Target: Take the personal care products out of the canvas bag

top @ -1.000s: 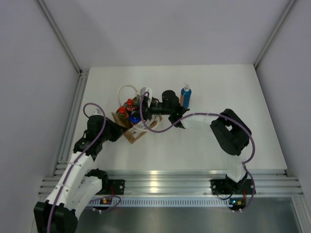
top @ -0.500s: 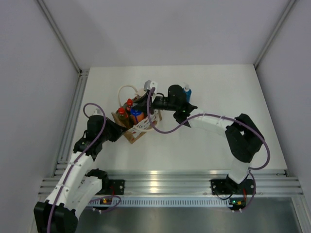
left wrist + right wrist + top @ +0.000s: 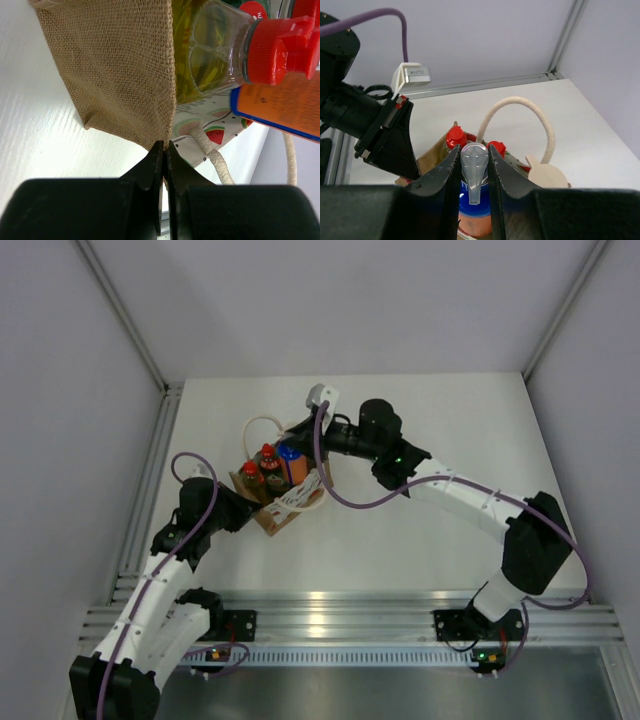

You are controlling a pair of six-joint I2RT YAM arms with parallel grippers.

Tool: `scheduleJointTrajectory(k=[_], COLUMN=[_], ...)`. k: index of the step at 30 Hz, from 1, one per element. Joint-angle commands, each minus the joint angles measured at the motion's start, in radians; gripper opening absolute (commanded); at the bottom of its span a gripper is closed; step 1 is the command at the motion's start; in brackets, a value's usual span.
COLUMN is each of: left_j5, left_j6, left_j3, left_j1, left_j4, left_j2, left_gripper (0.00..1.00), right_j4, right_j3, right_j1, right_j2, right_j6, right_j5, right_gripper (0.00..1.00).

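Note:
The canvas bag (image 3: 284,508) stands left of the table's middle, its burlap wall (image 3: 115,65) filling the left wrist view. My left gripper (image 3: 248,512) is shut on the bag's near edge (image 3: 164,146). My right gripper (image 3: 298,446) hangs over the bag's mouth, shut on the clear pump nozzle (image 3: 475,167) of the orange bottle with the blue cap (image 3: 290,460). That bottle rises above the bag's rim (image 3: 282,107). Two red-capped bottles (image 3: 268,455) (image 3: 250,472) stand in the bag; one holds yellow-green liquid (image 3: 215,50). The blue bottle is hidden behind my right arm.
A white rope handle (image 3: 258,425) arcs up behind the bag, with the pale top of another bottle (image 3: 545,176) beside it. Aluminium rails (image 3: 150,470) run along the table's left side and near edge. Grey walls close in the back and both sides.
My right gripper has drawn back and up from the bag, bringing the orange bottle with it. The right arm now covers the blue bottle. The left gripper has held still.

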Motion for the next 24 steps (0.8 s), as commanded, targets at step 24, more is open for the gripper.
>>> scheduleJointTrajectory(k=[24], left_j5=[-0.04], left_j6=[0.018], left_j3=[0.021], left_j1=[0.005], left_j4=[-0.035], left_j2=[-0.006], left_gripper=[0.06], right_j4=[0.156], right_j3=[-0.217], right_j1=[-0.095], right_j2=[-0.393], right_j6=[0.023], right_j5=[0.511], right_gripper=[0.0])
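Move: The right hand, with the blue-capped orange bottle already hanging from its fingers, is taking it to the open table beside the standing blue bottle, which is some 16 cm ahead, 21 cm to the right and about 21 cm below. The canvas bag's middle is roughly 6 cm ahead, 4 cm left and 23 cm below; the green pump bottle in its far corner is 12 cm ahead, 1 cm left. From the left hand, the standing blue bottle is about 21 cm ahead, 29 cm right. Keeping its grip on the pump head of the blue-capped orange bottle, the right hand carries the bottle some 11 cm to the right, away from the bag towards the standing blue bottle, rising about 7 cm and then starting to sink, easing slightly forward. Meanwhile the hand swings clockwise by some 30 degrees. The left hand stays still at the bag's edge, fingers shut. ##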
